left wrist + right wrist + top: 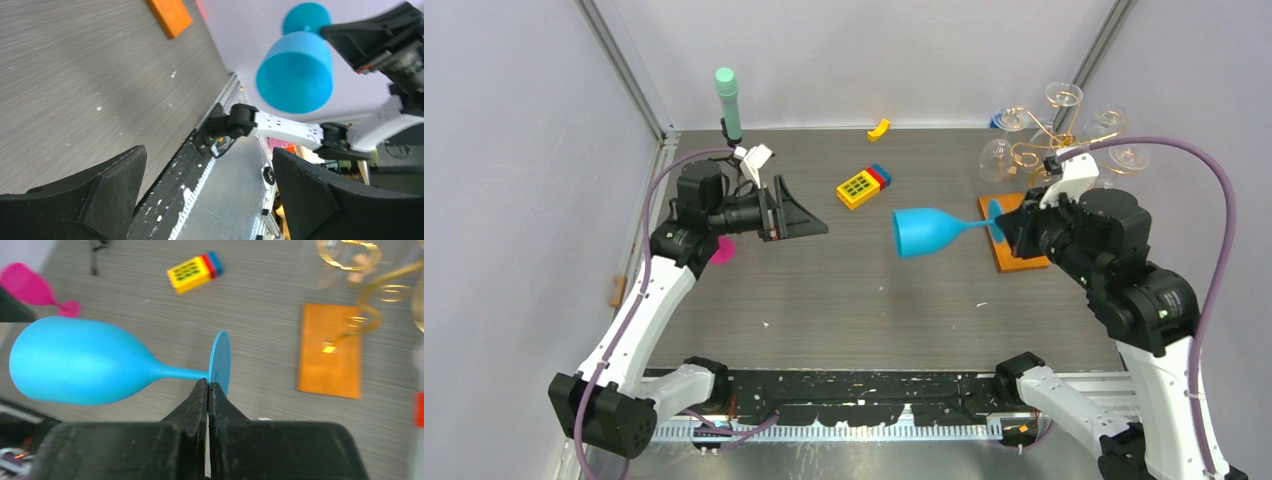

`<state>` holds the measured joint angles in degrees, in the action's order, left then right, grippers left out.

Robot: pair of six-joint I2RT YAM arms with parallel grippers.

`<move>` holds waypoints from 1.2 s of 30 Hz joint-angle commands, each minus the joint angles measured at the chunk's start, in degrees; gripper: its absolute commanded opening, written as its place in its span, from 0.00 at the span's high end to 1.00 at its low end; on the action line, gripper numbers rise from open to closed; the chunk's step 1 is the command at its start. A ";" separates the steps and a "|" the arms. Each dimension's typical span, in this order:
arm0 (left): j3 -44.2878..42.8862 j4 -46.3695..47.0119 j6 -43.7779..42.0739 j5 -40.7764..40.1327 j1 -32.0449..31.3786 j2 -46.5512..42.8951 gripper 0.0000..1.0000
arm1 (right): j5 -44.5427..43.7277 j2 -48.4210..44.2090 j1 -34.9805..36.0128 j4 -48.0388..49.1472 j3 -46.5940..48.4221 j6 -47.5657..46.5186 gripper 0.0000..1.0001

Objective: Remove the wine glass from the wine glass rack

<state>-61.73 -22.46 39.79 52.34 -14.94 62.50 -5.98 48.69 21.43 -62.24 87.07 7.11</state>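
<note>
My right gripper (1007, 228) is shut on a blue wine glass (929, 232) where the stem meets the foot, and holds it sideways above the table with the bowl pointing left. In the right wrist view the closed gripper (207, 385) pinches the glass (80, 367) beside its foot. The wine glass rack (1049, 145) has gold wire spirals on an orange-brown base (1016, 256), just behind my right gripper. Clear glasses (1064, 97) hang on it. My left gripper (809, 222) is open and empty, left of the blue glass (295, 75) and pointing at it.
A yellow toy calculator (861, 187) lies mid-table and a yellow curved piece (879, 128) near the back wall. A mint-topped stick (728, 100) stands at back left. A pink glass (30, 287) stands under my left arm. The rack's base (330, 357) shows in the right wrist view.
</note>
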 commanded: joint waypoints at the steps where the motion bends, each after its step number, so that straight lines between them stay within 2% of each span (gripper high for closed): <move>1: -0.31 11.41 8.02 3.12 -4.18 -3.07 0.00 | 15.05 0.88 0.36 15.48 -5.19 12.33 1.00; 5: -0.35 17.06 11.95 1.82 -6.91 -4.18 0.00 | 21.01 2.22 0.37 22.29 -8.76 17.46 1.00; 11: 0.59 24.10 17.24 -0.15 -8.21 -5.28 0.02 | 22.40 3.69 0.49 26.83 -11.68 20.06 1.00; 14: 0.81 26.79 20.20 -0.23 -8.59 -4.87 0.11 | 22.57 4.09 0.77 28.00 -12.64 20.63 1.00; 21: 0.43 27.46 20.42 -2.16 -10.02 -3.81 0.34 | 22.22 6.14 1.51 28.75 -13.13 20.59 1.00; 31: 0.48 26.52 17.20 -5.14 -12.85 -1.91 0.36 | 16.76 10.52 6.52 26.62 -12.47 18.80 0.99; 33: 0.11 24.15 15.49 -5.98 -13.00 -1.33 0.42 | 16.21 11.42 7.77 26.85 -12.41 18.62 1.00; 36: -1.02 18.04 11.83 -7.77 -13.10 -0.62 0.66 | 14.78 12.64 9.21 26.79 -11.98 18.20 1.00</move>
<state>-61.08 0.75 56.93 47.00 -27.73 61.36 11.40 60.82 28.97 -37.45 73.71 26.33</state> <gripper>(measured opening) 0.470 0.030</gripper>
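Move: The right hand already holds the blue wine glass by its foot, the bowl pointing left. The left gripper, where it is headed, is about 31 cm left, 2 cm ahead and 6 cm lower; the orange rack base lies some 14 cm ahead, 13 cm right and 36 cm below. From the empty left hand the glass's middle is roughly 23 cm right, 4 cm back and 6 cm up; the yellow toy block is 19 cm ahead, 11 cm right, 29 cm below. Right hand carries the blue glass about 14 cm left; left hand rises 7 cm rightward, half-closing astride its rim. ##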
